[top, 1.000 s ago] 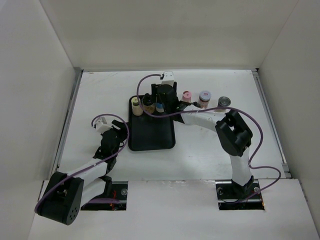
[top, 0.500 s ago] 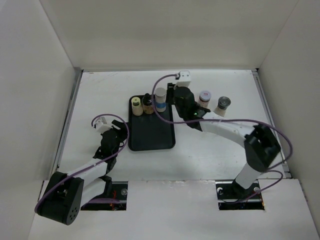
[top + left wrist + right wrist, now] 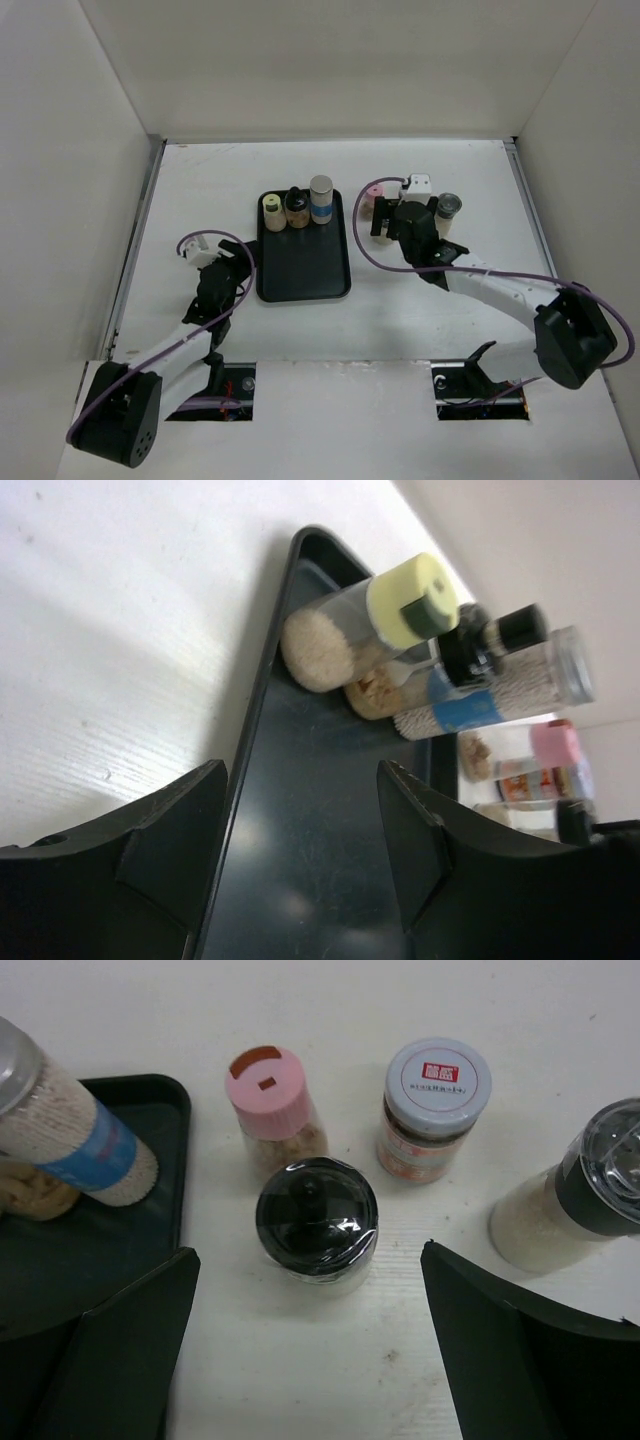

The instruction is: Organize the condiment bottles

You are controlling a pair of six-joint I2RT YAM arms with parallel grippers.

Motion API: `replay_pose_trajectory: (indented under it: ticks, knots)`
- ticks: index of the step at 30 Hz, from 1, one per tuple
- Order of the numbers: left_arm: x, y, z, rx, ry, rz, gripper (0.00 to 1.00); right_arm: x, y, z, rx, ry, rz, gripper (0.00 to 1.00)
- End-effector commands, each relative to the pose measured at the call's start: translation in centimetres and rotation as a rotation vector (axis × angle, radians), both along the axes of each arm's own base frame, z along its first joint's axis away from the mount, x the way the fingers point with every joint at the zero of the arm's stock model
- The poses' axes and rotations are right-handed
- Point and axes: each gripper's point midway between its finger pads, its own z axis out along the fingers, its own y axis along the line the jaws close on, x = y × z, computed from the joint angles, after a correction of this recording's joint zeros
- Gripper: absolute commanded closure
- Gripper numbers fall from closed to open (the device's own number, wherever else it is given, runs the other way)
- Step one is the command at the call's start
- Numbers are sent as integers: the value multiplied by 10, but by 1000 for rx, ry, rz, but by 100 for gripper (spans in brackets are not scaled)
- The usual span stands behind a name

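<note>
Three condiment bottles stand along the back of the black tray: a cream-capped one, a black-capped one and a taller silver one with a blue band. To the tray's right on the table stand a pink-capped jar, a grey-capped jar with a red label, a black-lidded jar and a dark-collared bottle. My right gripper hangs open above the black-lidded jar, which sits ahead of and below its fingers without touching them. My left gripper is open and empty over the tray's left rim.
White walls close in the table on three sides. Bare tray floor lies in front of the three bottles. The right arm's purple cable loops over the table near the loose jars.
The right gripper left the blue-banded bottle standing on the tray, moved right to the loose jars and opened wide. The left gripper rose slightly.
</note>
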Motion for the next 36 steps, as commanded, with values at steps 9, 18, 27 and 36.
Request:
replay_pose_trajectory:
  ticks: [9,18,27,36]
  knots:
    - [-7,30,24,-37,-110,110,38,58,6,-25,50,45,-11,0]
    - [-2,21,17,-23,-76,82,38,66,6,-33,59,34,-36,37]
    - [-1,20,15,-34,-69,83,38,27,50,48,125,-109,67,45]
    - [-1,33,3,-74,-30,126,38,16,203,45,156,-100,319,46]
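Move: The black-capped bottle the open right hand goes for stands about 5 cm ahead of it, straight in line and some 10 cm lower. The pink-capped bottle is roughly 6 cm beyond that bottle and 3 cm left of it, and the purple-lid jar 7 cm beyond and 6 cm right. The silver-lid bottle, already in the tray, is about 11 cm ahead of the right hand and 17 cm left. From the left hand, the black-capped bottle lies some 11 cm ahead and 33 cm right. The right hand, wide open, sinks about 7 cm while reaching 5 cm forward and tipping slightly down, closes its fingers around the black-capped bottle at its cap end, and lifts the bottle off the table while drawing back a few centimetres. It then swings the held bottle some 16 cm left towards the tray, turning counter-clockwise by roughly 15 degrees, and is still travelling left with the grip kept just nearer the base than the silver-lid bottle, while the empty left hand shifts about 3 cm left by the tray's left edge, after a brief rise and return. ##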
